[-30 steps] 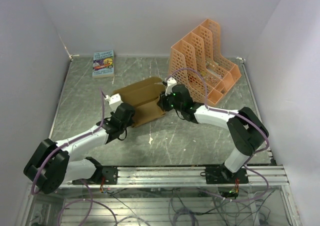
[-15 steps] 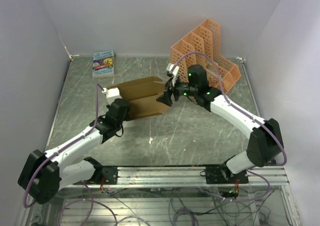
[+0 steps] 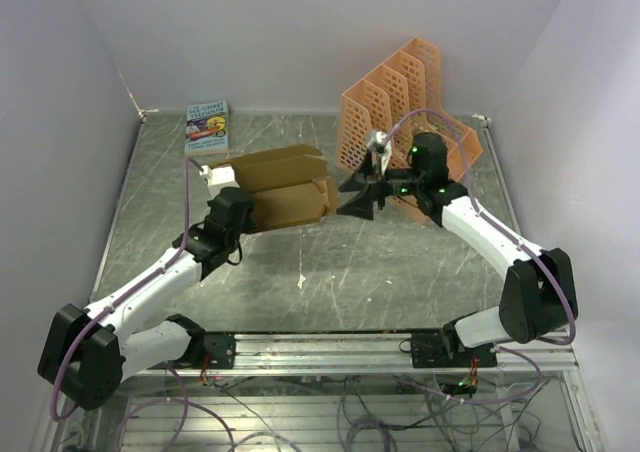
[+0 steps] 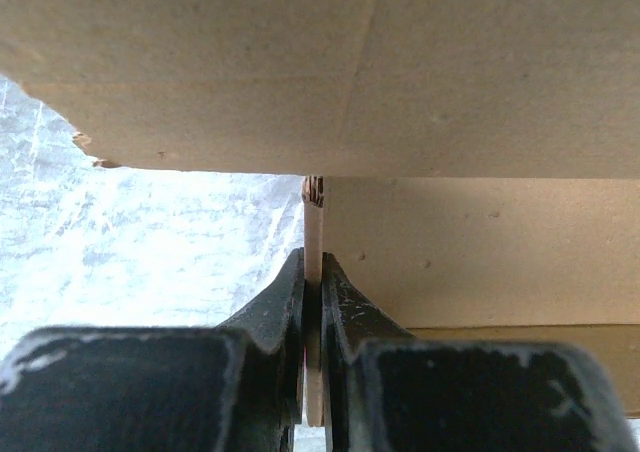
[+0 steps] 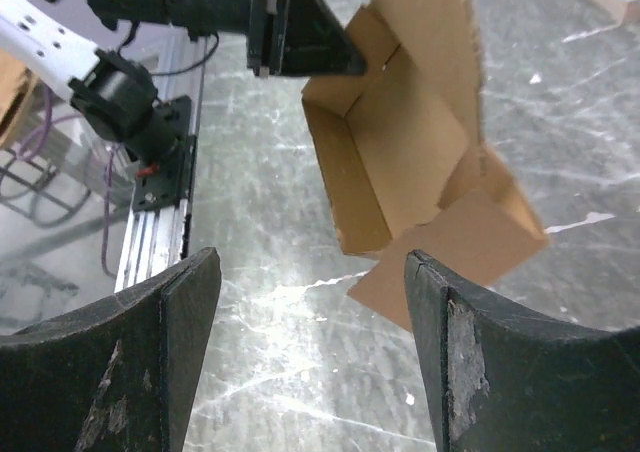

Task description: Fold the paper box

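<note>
The tan paper box [image 3: 285, 184] hangs above the table's middle, partly formed into an open carton with loose flaps. My left gripper [image 3: 240, 204] is shut on the thin edge of one of its panels [image 4: 313, 272], seen edge-on between the black fingers [image 4: 280, 312]. The right gripper [image 3: 358, 194] stands open just right of the box, apart from it. Its wrist view shows the box's open end [image 5: 400, 162] and a hanging flap [image 5: 455, 257] ahead of the spread fingers [image 5: 460, 362].
An orange perforated file rack [image 3: 405, 122] stands at the back right, close behind the right arm. A small colourful book [image 3: 206, 126] lies at the back left. White walls close in the grey table [image 3: 380, 272] on three sides.
The right gripper let go of the box, opened wide and drew back to the right. The left arm lifted the box up and away from the table.
</note>
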Motion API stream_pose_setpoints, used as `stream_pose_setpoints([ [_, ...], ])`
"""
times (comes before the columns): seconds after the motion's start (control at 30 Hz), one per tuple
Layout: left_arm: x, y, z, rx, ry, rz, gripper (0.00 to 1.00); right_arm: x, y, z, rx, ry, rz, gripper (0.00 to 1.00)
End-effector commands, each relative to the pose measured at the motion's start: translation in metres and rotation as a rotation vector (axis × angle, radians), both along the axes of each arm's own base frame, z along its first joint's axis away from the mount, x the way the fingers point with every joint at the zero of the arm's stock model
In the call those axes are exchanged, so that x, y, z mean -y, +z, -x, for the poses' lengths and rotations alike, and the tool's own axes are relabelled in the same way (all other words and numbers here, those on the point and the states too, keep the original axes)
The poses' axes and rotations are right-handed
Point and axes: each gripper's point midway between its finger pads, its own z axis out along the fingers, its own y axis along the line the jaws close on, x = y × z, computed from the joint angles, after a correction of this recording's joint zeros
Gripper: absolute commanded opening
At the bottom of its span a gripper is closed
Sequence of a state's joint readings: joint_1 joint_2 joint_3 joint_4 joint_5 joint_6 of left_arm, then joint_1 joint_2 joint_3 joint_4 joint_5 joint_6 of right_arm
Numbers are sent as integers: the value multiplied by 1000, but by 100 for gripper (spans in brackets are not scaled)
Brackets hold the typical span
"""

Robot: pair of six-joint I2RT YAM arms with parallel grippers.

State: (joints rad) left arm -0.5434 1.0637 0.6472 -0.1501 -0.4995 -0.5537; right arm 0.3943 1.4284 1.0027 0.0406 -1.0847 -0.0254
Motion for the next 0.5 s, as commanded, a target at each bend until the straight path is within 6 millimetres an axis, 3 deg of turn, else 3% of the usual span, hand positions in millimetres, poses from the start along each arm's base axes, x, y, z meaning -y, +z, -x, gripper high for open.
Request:
stream_pose_setpoints([
  [0.0, 2, 0, -4, 9, -43, -1, 7, 28, 42, -1, 33, 50, -116, 74],
  [0.13, 8, 5, -9, 58, -144, 22, 7, 51, 48, -16, 10, -7, -133, 73],
  [0.23, 25, 16, -10, 113, -285, 44, 7, 59, 50, -30, -5, -87, -125, 73],
  [0.33, 44, 33, -7, 204, -427, 47, 7, 63, 28, -47, -66, -188, -82, 72],
  [0.47, 64, 48, 0, 267, -587, 29, 7, 63, 0, -48, -156, -177, -47, 71],
])
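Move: The left gripper already holds the top of the box's left wall. The box's middle lies about 8 cm to its right, 5 cm ahead and a little below; the book is some 21 cm ahead and 10 cm left, on the table. The open right gripper faces the box's right end, about 5 cm to its left and 8 cm below, hardly any farther out; the orange rack stands roughly 15 cm right and 14 cm ahead of that gripper. Keep the left gripper shut on the box's left wall and swing the box clockwise some 20 degrees, mostly late, easing the gripper about 3 cm to the right after a slight dip. Meanwhile carry the wide-open right gripper, touching nothing, about 6 cm right, 4 cm forward and a little up, towards the rack, turning it slightly clockwise. ##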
